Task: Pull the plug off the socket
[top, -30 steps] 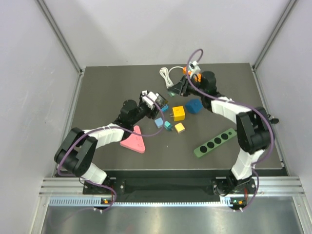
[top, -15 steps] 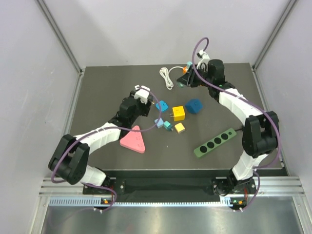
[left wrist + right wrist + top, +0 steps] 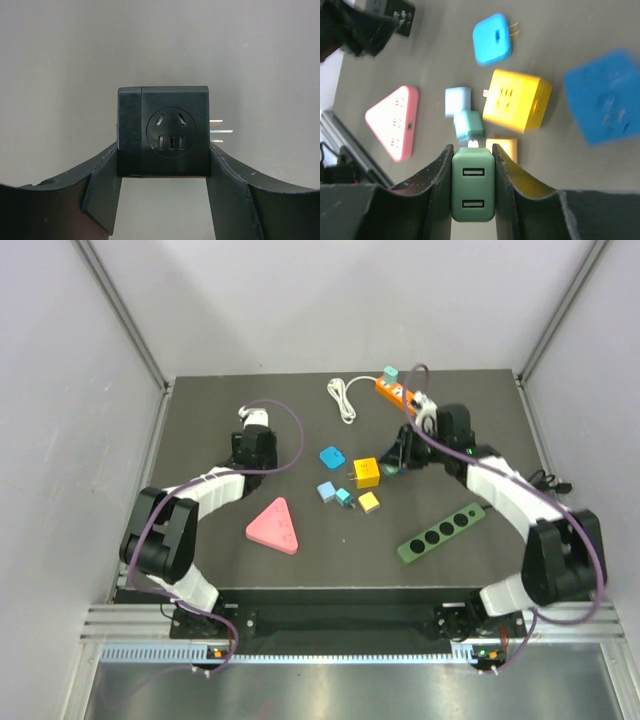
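Observation:
The socket is a black cube adapter (image 3: 170, 132) with metal prongs (image 3: 220, 131) on its right side. My left gripper (image 3: 164, 161) is shut on its two sides and holds it in the air at the table's left (image 3: 254, 440). The plug is a green charger block (image 3: 473, 187) with two USB slots. It sits clamped between the fingers of my right gripper (image 3: 472, 160), which hangs over the loose adapters right of centre (image 3: 393, 466). Plug and socket are apart, a wide gap between them.
On the mat lie a blue flat plug (image 3: 331, 456), a yellow cube (image 3: 366, 472), small light-blue (image 3: 325, 490), teal (image 3: 344, 497) and yellow (image 3: 369, 502) adapters, a pink triangular strip (image 3: 273, 527) and a green strip (image 3: 441, 533). An orange strip (image 3: 395, 390) and white cable (image 3: 343, 398) lie at the rear. A blue cube (image 3: 607, 95) is near the right gripper.
The two grippers, close together at the rear centre a second ago, have parted. The left one drew back left with the black socket; the right one swung down over the adapters with the green plug.

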`<control>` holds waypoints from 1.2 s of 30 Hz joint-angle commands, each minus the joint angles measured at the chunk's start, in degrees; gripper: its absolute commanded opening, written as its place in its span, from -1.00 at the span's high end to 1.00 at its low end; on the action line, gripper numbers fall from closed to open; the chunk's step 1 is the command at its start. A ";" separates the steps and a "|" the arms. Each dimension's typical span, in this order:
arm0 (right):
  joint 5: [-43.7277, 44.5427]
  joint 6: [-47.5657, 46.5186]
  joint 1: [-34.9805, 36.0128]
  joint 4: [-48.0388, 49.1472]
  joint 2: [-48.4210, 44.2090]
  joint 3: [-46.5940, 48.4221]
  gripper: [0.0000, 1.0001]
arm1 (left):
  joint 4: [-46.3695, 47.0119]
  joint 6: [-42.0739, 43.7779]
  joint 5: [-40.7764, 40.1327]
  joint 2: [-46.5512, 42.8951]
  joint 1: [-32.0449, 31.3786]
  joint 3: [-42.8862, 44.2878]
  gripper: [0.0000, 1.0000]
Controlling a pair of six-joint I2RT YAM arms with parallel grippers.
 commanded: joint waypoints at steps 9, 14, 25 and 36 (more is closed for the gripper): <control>3.79 10.98 1.83 17.15 -13.88 -25.26 0.93 | -2.71 -8.60 0.46 2.56 1.35 0.59 1.00; 5.28 10.90 1.83 17.42 -10.11 -25.79 0.91 | -3.33 -9.84 1.95 2.83 1.44 0.07 0.82; 6.16 9.49 1.83 14.96 -3.61 -22.72 0.53 | -8.50 -9.67 3.27 0.12 1.62 3.14 -0.44; 7.74 7.65 1.92 11.97 -1.40 -19.99 -0.30 | -14.84 -12.55 5.11 -7.36 1.62 8.68 -0.97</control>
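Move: The right hand holds the green plug above open table; its landing spot is about 6 cm back, 2 cm right and 14 cm down. From this hand the yellow plug lies 3 cm back and 3 cm left, the yellow socket 2 cm ahead and 3 cm left. The left hand holds the black socket, its spot 1 cm back, straight below by 6 cm; the blue plug lies 1 cm ahead, 15 cm right, the pink socket 15 cm back, 2 cm right. Bring the right gripper down about 12 cm while drawing it back some 7 cm, slightly right, fingers tipping further down, to set the green plug beside the yellow one, then open. Meanwhile lower the black socket about 3.5 cm with the left gripper, hold briefly, spread the fingers wide and lift clear by about 5 cm. ##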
